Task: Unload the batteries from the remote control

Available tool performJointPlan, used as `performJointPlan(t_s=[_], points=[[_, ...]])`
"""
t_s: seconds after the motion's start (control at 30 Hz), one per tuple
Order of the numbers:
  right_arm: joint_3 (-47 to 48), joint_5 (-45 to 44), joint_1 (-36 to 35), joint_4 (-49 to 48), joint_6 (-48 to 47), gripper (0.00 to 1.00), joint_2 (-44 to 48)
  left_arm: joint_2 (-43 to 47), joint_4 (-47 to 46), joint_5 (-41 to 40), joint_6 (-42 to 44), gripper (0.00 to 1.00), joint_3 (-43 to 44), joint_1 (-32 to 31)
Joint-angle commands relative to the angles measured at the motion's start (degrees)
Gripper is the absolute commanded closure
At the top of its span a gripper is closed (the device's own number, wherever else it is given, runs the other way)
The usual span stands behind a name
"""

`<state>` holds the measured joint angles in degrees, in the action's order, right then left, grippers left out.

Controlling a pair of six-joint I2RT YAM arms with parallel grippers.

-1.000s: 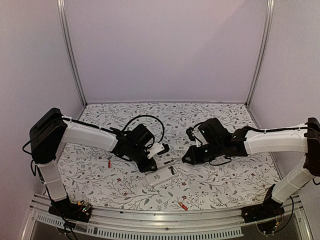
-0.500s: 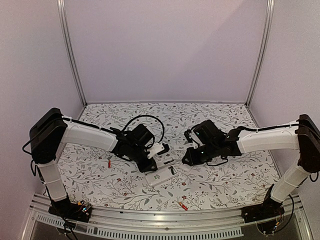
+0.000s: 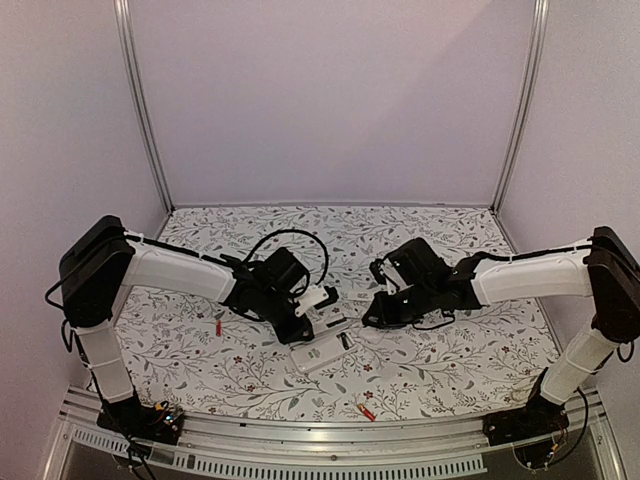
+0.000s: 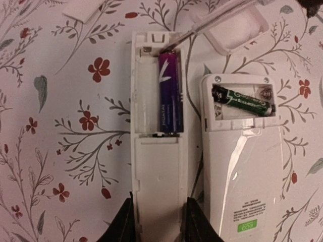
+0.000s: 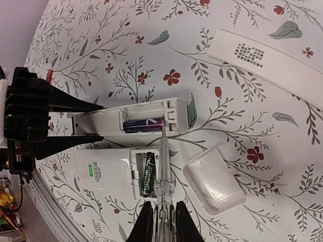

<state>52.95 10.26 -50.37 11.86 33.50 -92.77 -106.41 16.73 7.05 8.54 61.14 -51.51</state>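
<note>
My left gripper [image 4: 159, 222] is shut on the sides of a narrow white remote control [image 4: 157, 176] lying back-up with its compartment open. One purple battery [image 4: 170, 93] sits in the right slot; the left slot is empty. My right gripper [image 5: 162, 222] is shut on a clear-handled screwdriver [image 5: 164, 171], whose tip touches the far end of the purple battery [image 5: 144, 124]. Beside it lies a wider white remote [image 4: 247, 166] with a black-and-green battery [image 4: 245, 102] in its open bay. In the top view both grippers meet at the table's middle.
A loose white battery cover [image 5: 214, 179] lies right of the screwdriver. Another white remote [image 5: 267, 63] lies further back. A red battery [image 3: 218, 327] lies on the left of the floral mat and an orange-red one [image 3: 366, 411] near the front edge.
The right arm has shifted slightly left, bringing the screwdriver closer in to the narrow remote. The left arm and both remotes have stayed still.
</note>
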Motion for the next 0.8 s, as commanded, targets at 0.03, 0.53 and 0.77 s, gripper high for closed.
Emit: performJointPlan(t_s=[0.03, 0.53, 0.77], points=[[-3.03, 14.13, 0.41, -7.96, 5.33, 1.00, 0.65, -2.13, 0.34, -1.47, 0.33, 0.90, 0.64, -0.72], [-6.34, 17.70, 1.32, -10.46, 7.23, 1.00, 10.71, -3.35, 1.44, -5.24, -1.12, 0.91, 1.96, 0.62], [-7.08, 13.00, 1.49, -7.34, 6.49, 1.00, 10.21, -3.41, 1.43, -5.58, -1.35, 0.91, 2.19, 1.19]])
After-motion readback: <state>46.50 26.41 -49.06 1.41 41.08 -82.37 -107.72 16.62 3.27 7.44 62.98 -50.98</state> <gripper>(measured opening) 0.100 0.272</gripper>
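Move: The purple battery lies in the slim remote that the left hand holds, about 6 cm to that hand's right and 3 cm ahead, level with it. From the right hand, which holds the screwdriver, the battery is some 7 cm left, 1 cm ahead and 6 cm below. The wider remote's green battery is about 4 cm left, 3 cm back and 6 cm below the right hand; the clear cover lies 1 cm left, 1 cm back and 7 cm below. With its tip already at the purple battery's outer end, the right hand's screwdriver levers the battery out: the wrist first tips in place, left side rising, then the hand springs up about 8 cm while drawing back 3 cm and slightly left, before sinking a little, some 20 degrees tilted in all. The left fingers keep hold of the slim remote and shift it about 2 cm forward. ##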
